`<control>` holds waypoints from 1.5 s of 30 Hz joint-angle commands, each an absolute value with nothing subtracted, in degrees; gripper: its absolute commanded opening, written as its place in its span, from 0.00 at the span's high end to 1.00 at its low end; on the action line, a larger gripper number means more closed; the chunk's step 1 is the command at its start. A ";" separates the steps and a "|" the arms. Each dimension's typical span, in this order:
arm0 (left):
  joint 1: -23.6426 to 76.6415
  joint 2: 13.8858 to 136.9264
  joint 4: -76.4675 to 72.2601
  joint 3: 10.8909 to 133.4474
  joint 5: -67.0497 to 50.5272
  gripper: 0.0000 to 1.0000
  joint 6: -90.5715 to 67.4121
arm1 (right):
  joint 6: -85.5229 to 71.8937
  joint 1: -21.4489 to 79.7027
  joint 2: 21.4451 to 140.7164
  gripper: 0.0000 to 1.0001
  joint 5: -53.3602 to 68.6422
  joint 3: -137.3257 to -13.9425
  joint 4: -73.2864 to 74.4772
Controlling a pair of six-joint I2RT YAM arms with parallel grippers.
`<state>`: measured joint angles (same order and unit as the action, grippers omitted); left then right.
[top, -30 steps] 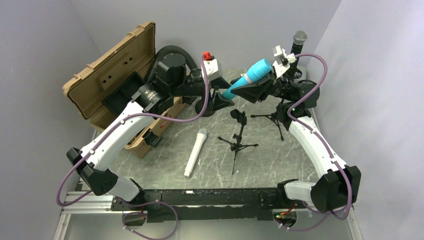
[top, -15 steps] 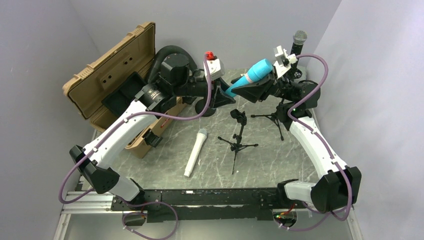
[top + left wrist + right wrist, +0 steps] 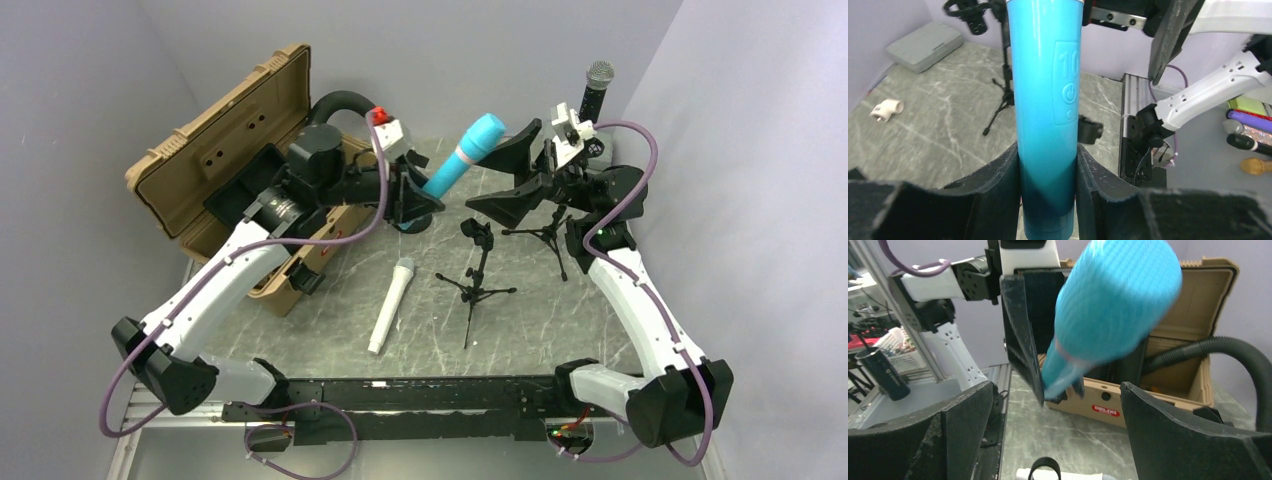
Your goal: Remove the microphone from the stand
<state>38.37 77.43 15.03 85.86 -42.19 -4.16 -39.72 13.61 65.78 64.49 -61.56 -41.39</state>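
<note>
My left gripper [image 3: 418, 200] is shut on the handle of a blue microphone [image 3: 462, 154] and holds it tilted in the air at the back of the table; its jaws press both sides of the blue handle [image 3: 1046, 125]. My right gripper [image 3: 515, 172] is open and empty just right of the microphone's head [image 3: 1115, 297]. An empty black tripod stand [image 3: 478, 270] stands mid-table. Another stand [image 3: 552, 232] at the back right holds a black microphone [image 3: 596, 85]. A white microphone [image 3: 390, 304] lies on the table.
An open tan case [image 3: 235, 150] with a black hose [image 3: 340, 102] sits at the back left. Grey walls close in at the back and right. A grey box [image 3: 925, 42] and a white plug [image 3: 885, 108] show in the left wrist view.
My right gripper has opened and let go of the blue microphone's head. My left arm has pulled the microphone to the left, away from the right gripper.
</note>
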 commanded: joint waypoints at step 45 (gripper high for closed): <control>31.85 71.03 7.25 38.57 -17.67 1.00 -30.34 | -30.05 0.79 59.19 0.00 60.59 -53.99 -32.70</control>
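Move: The left hand already holds the blue microphone; the white microphone it is taken to lies about 7 cm to this hand's left, 4 cm back and 36 cm below. Both stands are some 30 cm lower than the hand: the empty round-base stand about 16 cm ahead and 3 cm left, the empty tripod stand 2 cm back and 11 cm right. From the right hand the white microphone is roughly 14 cm left, 4 cm back and 41 cm down. The left hand keeps its grip and carries the blue microphone clear of the right hand, first a little left and then mostly straight down, about 30 cm in all and 9 cm left, towards the white microphone, while the wrist turns some 60 degrees so the fingers tip down and swing counter-clockwise, laying the microphone nearly level. The right hand, already open and free of the microphone, backs off about 6 cm to the right with some forward and downward drift, turning a little clockwise, its fingers staying wide. ##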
